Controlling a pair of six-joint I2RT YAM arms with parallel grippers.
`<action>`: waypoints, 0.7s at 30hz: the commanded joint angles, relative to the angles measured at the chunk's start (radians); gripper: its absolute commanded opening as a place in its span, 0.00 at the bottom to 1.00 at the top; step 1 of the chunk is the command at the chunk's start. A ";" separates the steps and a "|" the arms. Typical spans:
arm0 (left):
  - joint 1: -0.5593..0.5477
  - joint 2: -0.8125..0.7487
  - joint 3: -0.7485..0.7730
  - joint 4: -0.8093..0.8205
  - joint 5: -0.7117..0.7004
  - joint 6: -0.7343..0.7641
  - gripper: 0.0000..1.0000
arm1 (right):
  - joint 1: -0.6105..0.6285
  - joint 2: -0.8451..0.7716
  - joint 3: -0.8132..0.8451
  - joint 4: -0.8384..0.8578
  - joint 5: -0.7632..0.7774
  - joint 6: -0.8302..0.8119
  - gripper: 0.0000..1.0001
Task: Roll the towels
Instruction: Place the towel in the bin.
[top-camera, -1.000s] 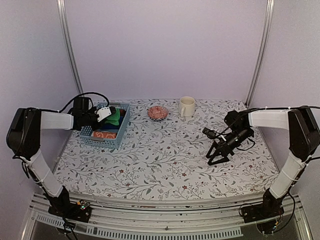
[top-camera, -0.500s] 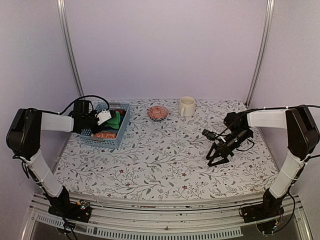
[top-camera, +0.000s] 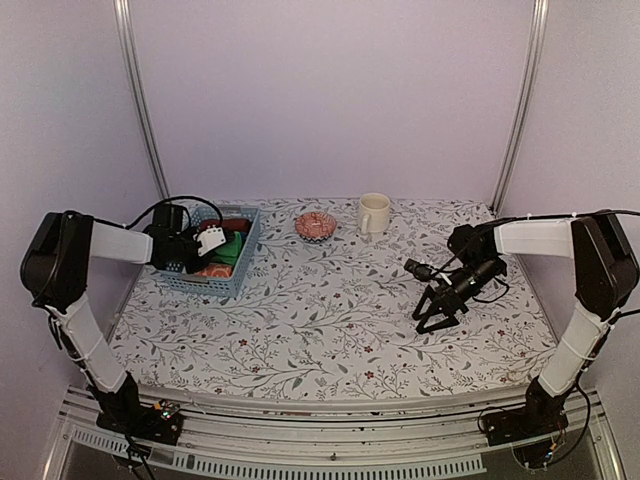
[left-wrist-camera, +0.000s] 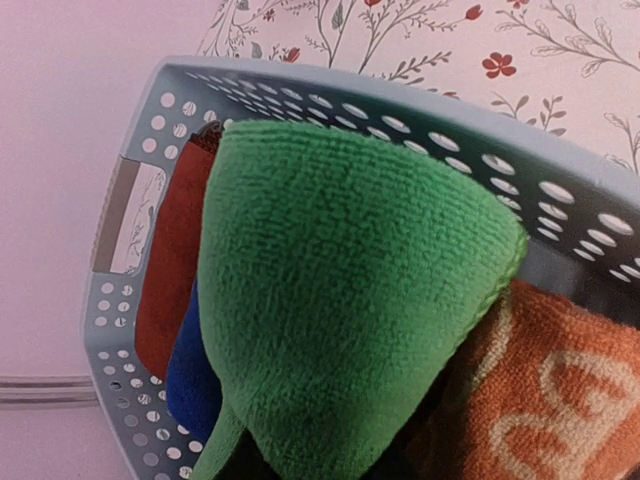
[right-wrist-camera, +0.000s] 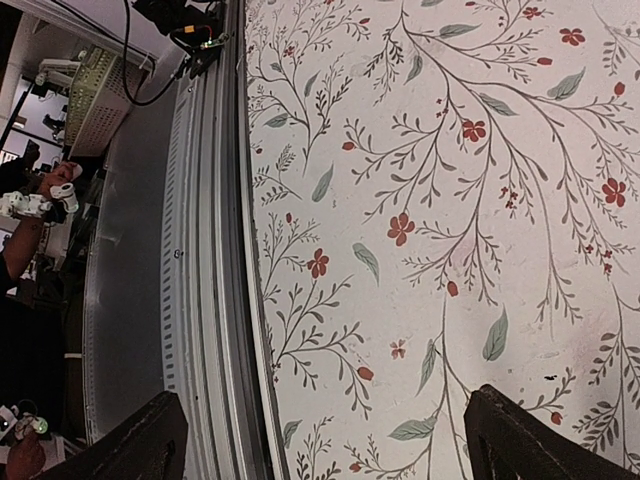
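My left gripper (top-camera: 209, 240) reaches into the blue-grey basket (top-camera: 240, 270) at the back left. In the left wrist view the bright green towel (left-wrist-camera: 340, 290) fills the frame, bunched into a cone drawn toward my jaws, which it hides. The gripper looks shut on it. An orange towel with white prints (left-wrist-camera: 545, 390) lies beside it in the basket (left-wrist-camera: 560, 170) and also shows in the top view (top-camera: 211, 270). My right gripper (top-camera: 432, 318) is wide open and empty just above the flowered tablecloth, both fingers (right-wrist-camera: 150, 440) showing at the frame's lower corners.
A dark red cloth roll (left-wrist-camera: 170, 270) and a blue one (left-wrist-camera: 190, 375) lie in the basket under the green towel. A patterned bowl (top-camera: 315, 225) and a cream mug (top-camera: 373, 213) stand at the back. The table's front rail (right-wrist-camera: 200, 300) runs near the right gripper.
My left gripper has lowered a little into the basket, with the green towel. The right arm has hardly moved.
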 joint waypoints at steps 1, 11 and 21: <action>-0.011 0.040 0.018 -0.056 -0.018 -0.024 0.10 | 0.000 0.014 -0.012 -0.017 -0.016 -0.023 0.99; -0.019 0.014 0.042 -0.099 -0.027 -0.031 0.42 | 0.001 0.018 -0.008 -0.024 -0.014 -0.031 0.99; -0.031 0.006 0.154 -0.280 -0.008 -0.039 0.49 | 0.001 0.033 -0.004 -0.039 -0.019 -0.043 0.99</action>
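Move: The left hand is already down in the bin, still gripping the green towel, whose middle lies about 3 cm to its right and 2 cm ahead. The middle of the bin is about 2 cm ahead and 3 cm below. Beyond the green towel are the blue towel, 6 cm ahead and 2 cm right, and the red one, 9 cm ahead and 4 cm right. The orange towel is 4 cm back and 2 cm right. From the right hand, the green towel is some 48 cm left and 24 cm ahead. Down by barely half a centimetre, to finish lowering the green towel between the blue and the orange ones, then the left hand stays practically in place and spreads its fingers from nearly shut to about half open, easing its grip on the roll. Meanwhile the fingertips tip downward about 5 degrees. ##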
